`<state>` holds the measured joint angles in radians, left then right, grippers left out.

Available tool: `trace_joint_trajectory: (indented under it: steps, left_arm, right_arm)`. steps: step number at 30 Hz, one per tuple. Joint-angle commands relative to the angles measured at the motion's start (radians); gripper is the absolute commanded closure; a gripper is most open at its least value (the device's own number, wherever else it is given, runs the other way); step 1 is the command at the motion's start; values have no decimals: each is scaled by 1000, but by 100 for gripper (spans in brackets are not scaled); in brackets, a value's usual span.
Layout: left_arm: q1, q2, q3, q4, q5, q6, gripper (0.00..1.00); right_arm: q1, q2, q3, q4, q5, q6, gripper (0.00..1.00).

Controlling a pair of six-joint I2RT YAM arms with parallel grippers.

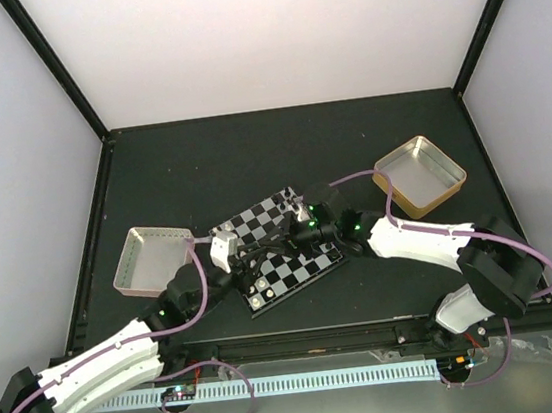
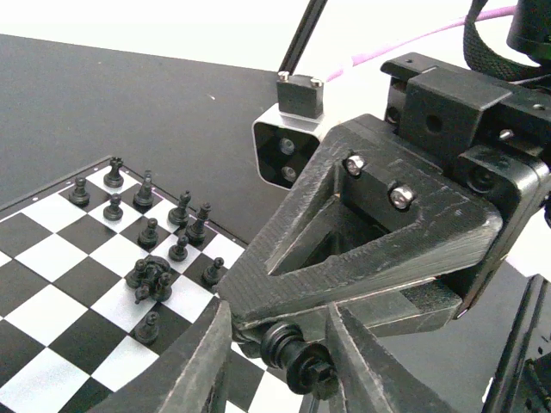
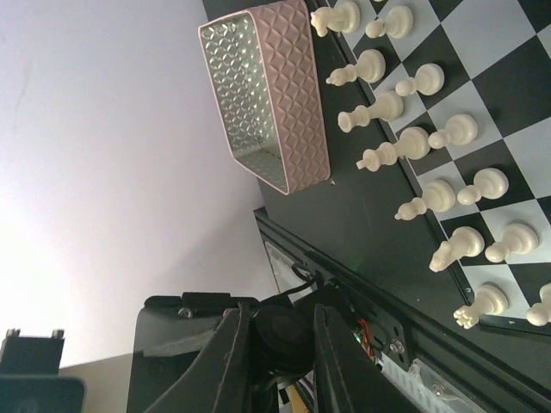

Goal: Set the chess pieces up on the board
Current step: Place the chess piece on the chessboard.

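A black chess piece (image 2: 301, 361) lies sideways in the air above the board (image 2: 52, 310). My right gripper (image 3: 280, 340) is shut on its round base (image 3: 288, 331). My left gripper (image 2: 280, 335) stands around the same piece, its fingers (image 2: 370, 361) close to the piece's head and a gap still showing on the other side. Both grippers meet over the board's middle (image 1: 282, 236). Several black pieces (image 2: 151, 232) stand clustered at one end of the board, one of them toppled. Cream-white pieces (image 3: 413, 142) stand in two rows at the other end.
A silver-pink tray (image 1: 146, 258) sits left of the board, seen also in the right wrist view as the patterned tray (image 3: 267, 95). A gold tin (image 1: 420, 175) lies at the back right. The table's metal front rail (image 1: 307, 379) runs between the arm bases.
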<state>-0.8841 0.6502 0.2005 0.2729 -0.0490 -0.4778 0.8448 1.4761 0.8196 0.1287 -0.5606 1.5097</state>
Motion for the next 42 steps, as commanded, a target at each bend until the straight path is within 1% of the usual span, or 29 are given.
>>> trace_joint_trajectory:
  steps: [1, 4, 7, 9, 11, 14, 17, 19, 20, 22, 25, 30, 33, 37, 42]
  left_arm:
    - [-9, 16, 28, 37, -34, 47, 72]
    - [-12, 24, 34, 31, -30, 53, 82]
    - [-13, 28, 53, 3, -35, 63, 91]
    - [-13, 28, 77, -40, -38, 74, 93]
    - [-14, 29, 111, -124, -45, 79, 93]
    - [-13, 45, 167, -251, -48, 83, 93]
    - [-13, 89, 245, -389, -28, 69, 93]
    - [-13, 142, 284, -468, -2, 60, 92]
    - [-14, 175, 310, -504, 13, 55, 92]
    - [-13, 250, 377, -575, 47, 49, 92]
    - [-17, 373, 467, -638, 92, 44, 92]
    - [-44, 587, 604, -708, 66, 51, 92]
    - [-52, 716, 678, -741, 57, 59, 90]
    - [-69, 866, 776, -783, 39, 64, 89]
    - [-79, 963, 818, -782, 20, 51, 89]
  right_arm:
    - [-5, -6, -12, 11, -26, 29, 91]
    - [-5, -1, -10, 8, -31, 28, 90]
    - [-4, 4, -10, -3, -28, 7, 84]
    - [-5, 5, -8, -33, -10, -30, 75]
    - [-10, -1, -7, -91, 26, -88, 67]
    - [-44, -51, -49, -164, 114, -160, 60]
    - [-84, -152, -114, -181, 230, -206, 54]
    - [-105, -221, -122, -231, 295, -264, 51]
    - [-113, -252, -115, -272, 353, -303, 50]
    - [-122, -309, -98, -356, 446, -372, 48]
    - [-127, -378, -92, -448, 576, -446, 48]
    - [-131, -463, -105, -535, 738, -516, 48]
    - [-139, -494, -115, -576, 798, -528, 45]
    - [-150, -533, -138, -598, 831, -538, 43]
    - [-161, -569, -155, -608, 850, -546, 41]
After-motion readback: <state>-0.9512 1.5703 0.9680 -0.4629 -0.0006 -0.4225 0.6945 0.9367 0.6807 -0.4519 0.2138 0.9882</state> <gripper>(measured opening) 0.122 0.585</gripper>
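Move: The black chess piece is in the right hand's grip and already sits between the left hand's half-open fingers, so it lies right at both hand points, in the air over the board. From the left hand, the heap of loose black pieces lies about 12 cm ahead, 5 cm to the right and 14 cm below. Two black pieces already set at the board's near right corner stand some 18 cm to its right, 5 cm ahead and 14 cm below. The black piece changes hands: the left fingers close to pinch it, then the right fingers open and let go, and the right hand backs off about 20 cm to the right, clear of the board. The left hand first holds nearly still, then carries the piece about 10 cm down and 8 cm right towards the board's near right part, swinging its fingers to point down. ##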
